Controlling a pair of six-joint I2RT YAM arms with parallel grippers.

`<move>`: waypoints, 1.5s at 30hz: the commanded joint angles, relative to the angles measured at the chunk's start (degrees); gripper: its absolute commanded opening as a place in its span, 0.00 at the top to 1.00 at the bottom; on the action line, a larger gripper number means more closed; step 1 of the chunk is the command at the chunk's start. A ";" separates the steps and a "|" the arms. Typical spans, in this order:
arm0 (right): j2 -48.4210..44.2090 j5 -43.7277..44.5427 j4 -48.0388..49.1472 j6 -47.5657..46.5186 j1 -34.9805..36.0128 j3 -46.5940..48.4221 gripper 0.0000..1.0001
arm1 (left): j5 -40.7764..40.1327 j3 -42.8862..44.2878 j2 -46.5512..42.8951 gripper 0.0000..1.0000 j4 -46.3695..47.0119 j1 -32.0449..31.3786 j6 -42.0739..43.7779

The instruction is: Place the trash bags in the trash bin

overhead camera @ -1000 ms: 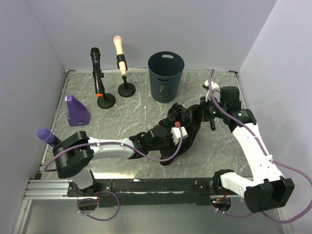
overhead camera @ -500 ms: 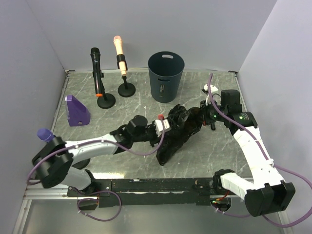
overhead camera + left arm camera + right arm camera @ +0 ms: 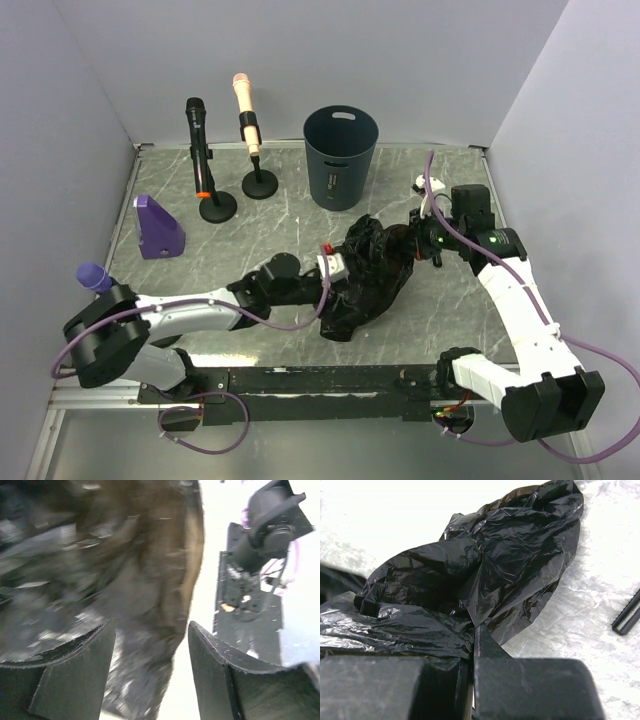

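The dark blue-grey trash bin (image 3: 340, 156) stands upright at the back middle of the table. A crumpled black trash bag (image 3: 366, 278) lies in front of it and fills the right wrist view (image 3: 485, 575). My right gripper (image 3: 408, 243) is shut on the bag's right edge, its jaws pressed together on a fold (image 3: 475, 630). My left gripper (image 3: 342, 266) is at the bag's left side with its jaws wide open. In the left wrist view, blurred bag plastic (image 3: 135, 590) hangs between the open fingers (image 3: 75, 675), which do not clamp it.
Two microphones on round black bases (image 3: 218, 207) (image 3: 260, 185) stand at the back left. A purple wedge (image 3: 156, 228) sits by the left wall, and a purple-capped object (image 3: 92, 277) by the left arm's base. A thin black bar (image 3: 627, 612) lies right of the bag.
My left arm has stretched out from under the bag toward its left side, and the gripper now sits lower. The bag has sagged and spread wider at its near end. The right gripper has kept its hold.
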 commanded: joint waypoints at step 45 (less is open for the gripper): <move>17.94 5.10 -5.88 -10.00 -0.34 32.39 1.00 | -4.64 27.36 -9.57 0.99 -22.95 21.08 15.89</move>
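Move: The black trash bag hangs from the right gripper. Its middle is about 6 cm right of the open left gripper, 5 cm ahead and 6 cm below; from the right gripper it lies about 10 cm left, 5 cm back and 12 cm below. The trash bin stands some 30 cm ahead of the left gripper, roughly 1 cm left and 3 cm below, and the black rod about 17 cm ahead, 22 cm right and 15 cm below. Bring the left gripper about 5 cm right and 5 cm down, easing slightly back, and close its fingers on the bag's near-left side. Then raise that side some 17 cm while carrying it forward and left towards the bin, turning the wrist roughly 25 degrees counter-clockwise. Keep the right gripper shut on its part and nearly still, moving it forward and up a few centimetres only at the end. ##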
